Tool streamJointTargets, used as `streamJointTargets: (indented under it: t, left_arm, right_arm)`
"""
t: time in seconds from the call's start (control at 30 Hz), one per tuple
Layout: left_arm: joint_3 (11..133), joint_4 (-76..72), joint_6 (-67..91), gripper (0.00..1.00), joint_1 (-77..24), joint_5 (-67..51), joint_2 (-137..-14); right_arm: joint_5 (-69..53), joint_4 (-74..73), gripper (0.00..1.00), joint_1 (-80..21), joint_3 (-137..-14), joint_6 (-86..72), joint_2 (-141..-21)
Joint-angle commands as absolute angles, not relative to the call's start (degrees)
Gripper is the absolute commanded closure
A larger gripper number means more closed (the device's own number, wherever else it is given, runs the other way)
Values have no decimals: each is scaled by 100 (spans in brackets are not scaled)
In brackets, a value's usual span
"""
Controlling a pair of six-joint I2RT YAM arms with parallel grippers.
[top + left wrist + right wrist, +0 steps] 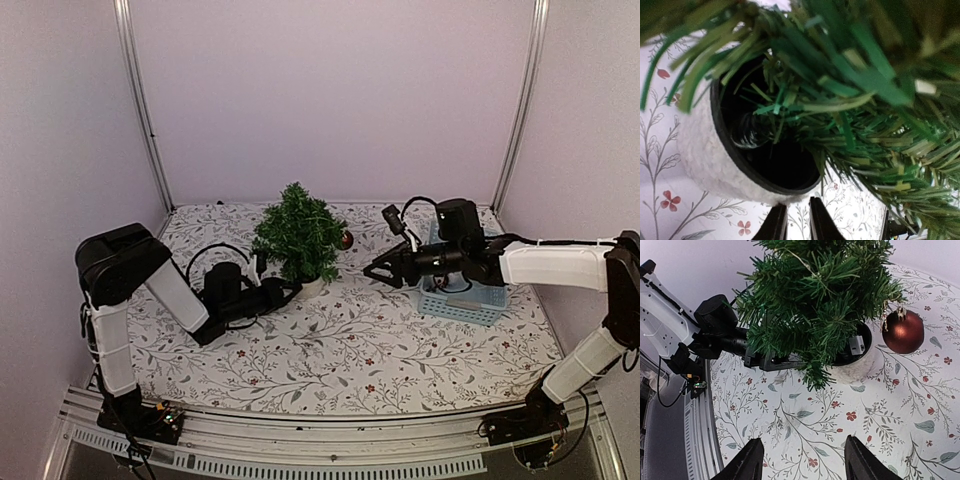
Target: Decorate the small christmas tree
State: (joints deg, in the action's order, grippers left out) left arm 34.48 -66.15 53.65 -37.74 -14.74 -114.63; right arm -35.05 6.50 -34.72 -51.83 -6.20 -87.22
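The small christmas tree [298,235] stands in its white pot [312,285] at the middle back of the table. A dark red bauble [902,331] hangs from a low branch on its right side. My left gripper [796,210] is low at the pot [700,150], its fingertips just short of the white wall. Its jaws are a narrow gap apart, and only tablecloth shows between them. My right gripper [804,440] hovers to the right of the tree [820,300], pointing at it. That gripper is open and empty.
A light blue basket [462,300] sits under my right arm at the right. The floral tablecloth [350,350] covers the table. Metal frame posts and pale walls close in the back and sides. Inside the pot lies a small grey box [856,344].
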Motion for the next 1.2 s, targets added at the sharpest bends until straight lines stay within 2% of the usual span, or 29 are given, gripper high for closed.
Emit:
streamJointTargets:
  t: [0.0,0.27,0.4,0.5,0.7,0.97,1.17]
  left_arm:
    - [3237,-6829,5381,83,-3858,-1297,-11249]
    - [2437,-6744,5387,69,-3828,-706,-10516]
    - [2232,-6600,5356,64,-3782,-615,-10229]
    - [2134,-6548,5331,63,-3755,-581,-10070]
    - [1941,-6293,5062,61,-3680,-400,-9465]
    - [2010,-4705,4161,58,-3674,138,-8138]
    - [2006,-4342,3943,58,-3674,279,-7763]
  right_arm:
    - [-3534,609,42,-3248,-5092,-580,-8457]
    - [-3302,43,42,-2341,-5133,-508,-7959]
    - [-1968,-1197,41,-2027,-5692,-350,-7827]
    - [-780,-1958,41,-1963,-6109,-98,-8043]
    - [524,-2674,41,-1599,-6359,295,-8691]
    - [982,-2781,40,-1189,-6512,501,-9402]
    - [1434,-2776,40,-1133,-6664,552,-9932]
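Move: The pink pompom in the basket lies about 14 cm ahead of the open right hand, some 33 cm to its right and 14 cm lower; the beige bow is about 6 cm beyond it, 2 cm to its left, and the cotton sprig 13 cm to its left, 1 cm nearer. The left fingers are at the tree's pot, its middle about 5 cm ahead, 3 cm right and 2 cm below. Right hand swings about 30 cm right, forward, down towards the pompom; left hand leaves pot leftward, upward, opening. ##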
